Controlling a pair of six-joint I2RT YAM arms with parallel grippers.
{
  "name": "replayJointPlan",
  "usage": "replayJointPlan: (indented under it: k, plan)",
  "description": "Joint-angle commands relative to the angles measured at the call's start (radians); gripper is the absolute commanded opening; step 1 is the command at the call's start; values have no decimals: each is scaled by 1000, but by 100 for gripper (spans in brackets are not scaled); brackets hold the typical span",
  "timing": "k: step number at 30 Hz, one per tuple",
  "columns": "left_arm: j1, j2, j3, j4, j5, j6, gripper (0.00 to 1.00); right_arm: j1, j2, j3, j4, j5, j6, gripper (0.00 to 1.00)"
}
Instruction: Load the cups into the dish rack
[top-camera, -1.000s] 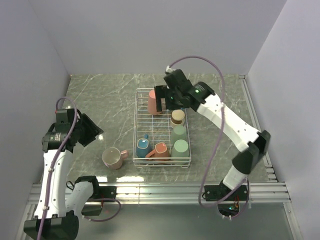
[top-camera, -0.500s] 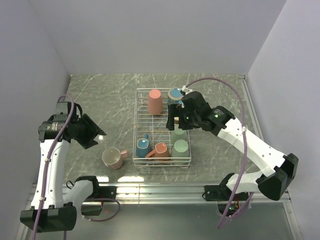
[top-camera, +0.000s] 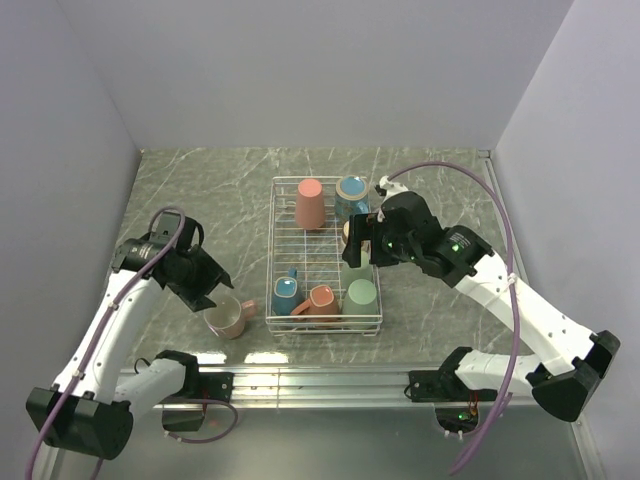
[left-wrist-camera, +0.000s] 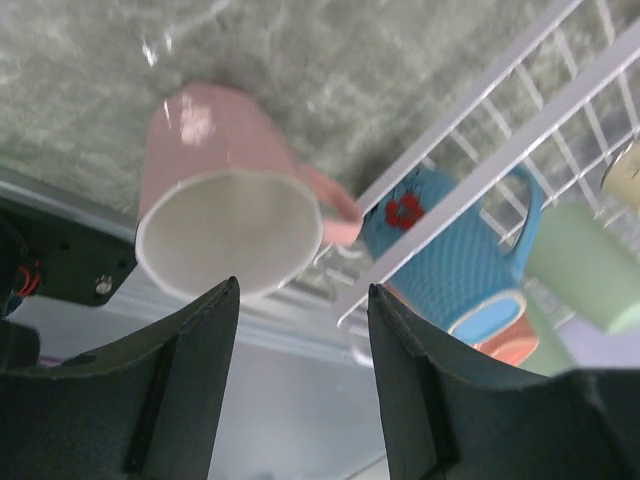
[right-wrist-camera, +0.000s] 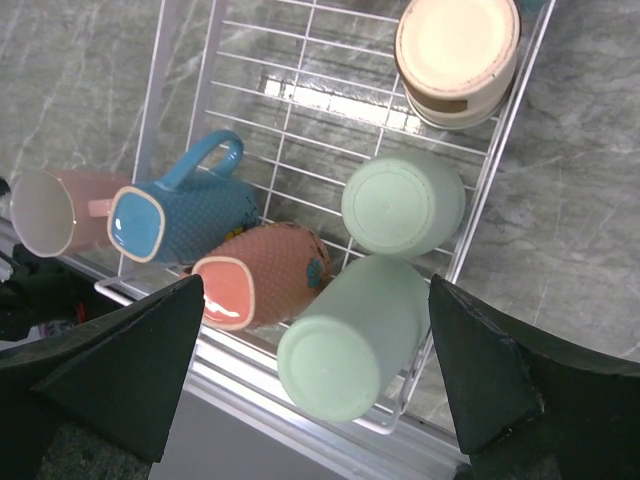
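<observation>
A white wire dish rack (top-camera: 272, 250) holds several cups: a pink one (top-camera: 309, 203) and a teal one (top-camera: 351, 192) at the back, two mint ones (top-camera: 360, 294), and a blue one (top-camera: 286, 294) and a salmon one (top-camera: 318, 300) upside down. One pink cup (top-camera: 227, 316) stands on the table left of the rack, mouth up. That gripper hovers open just short of this cup's rim (left-wrist-camera: 225, 215), with nothing between its fingers. My right gripper (right-wrist-camera: 315, 285) hangs wide open and empty above the rack's mint cups (right-wrist-camera: 350, 340).
The rack's wire wall (left-wrist-camera: 500, 160) runs right beside the loose pink cup's handle. A cream cup (right-wrist-camera: 457, 50) stands upside down in the rack's right column. A metal rail (top-camera: 320, 380) borders the near table edge. White walls enclose the table on three sides.
My left arm swung down and right toward the pink cup on the table. My right arm drew back from the rack's far end to over its middle, uncovering the teal cup.
</observation>
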Motion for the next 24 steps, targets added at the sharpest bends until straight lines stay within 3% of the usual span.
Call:
replayJointPlan:
  k: [1, 12, 24]
  plan:
    - [-6, 17, 3, 72, -87, -65, 60, -1, -36, -7, 6, 19, -17, 100]
    - [-10, 107, -52, 102, -104, -36, 59, 1, -26, -4, -14, 28, -40, 100]
    - [-18, 84, -175, 155, -76, -39, 57, -1, 39, 16, -3, 18, -61, 100]
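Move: The pink cup stands upright almost under my left hand, its middle about 11 cm below and 2 cm back, level sideways, with its handle pointing right towards the rack. The blue cup lies in the rack's near-left corner, roughly 13 cm right of this hand and 3 cm ahead, with the orange cup next to it, some 22 cm right and 1 cm ahead. From my right hand the pink cup is about 34 cm left, 8 cm back and 19 cm below. I bring my left hand down about 5.5 cm onto the mouth of the pink cup, first easing some 2 cm forward and slightly left, then drifting back a little as it sinks. My fingers swing a few degrees closer to straight down and stay a bit over half open, with the tips ending close to the rim's forward side; whether they touch it can't be seen. ##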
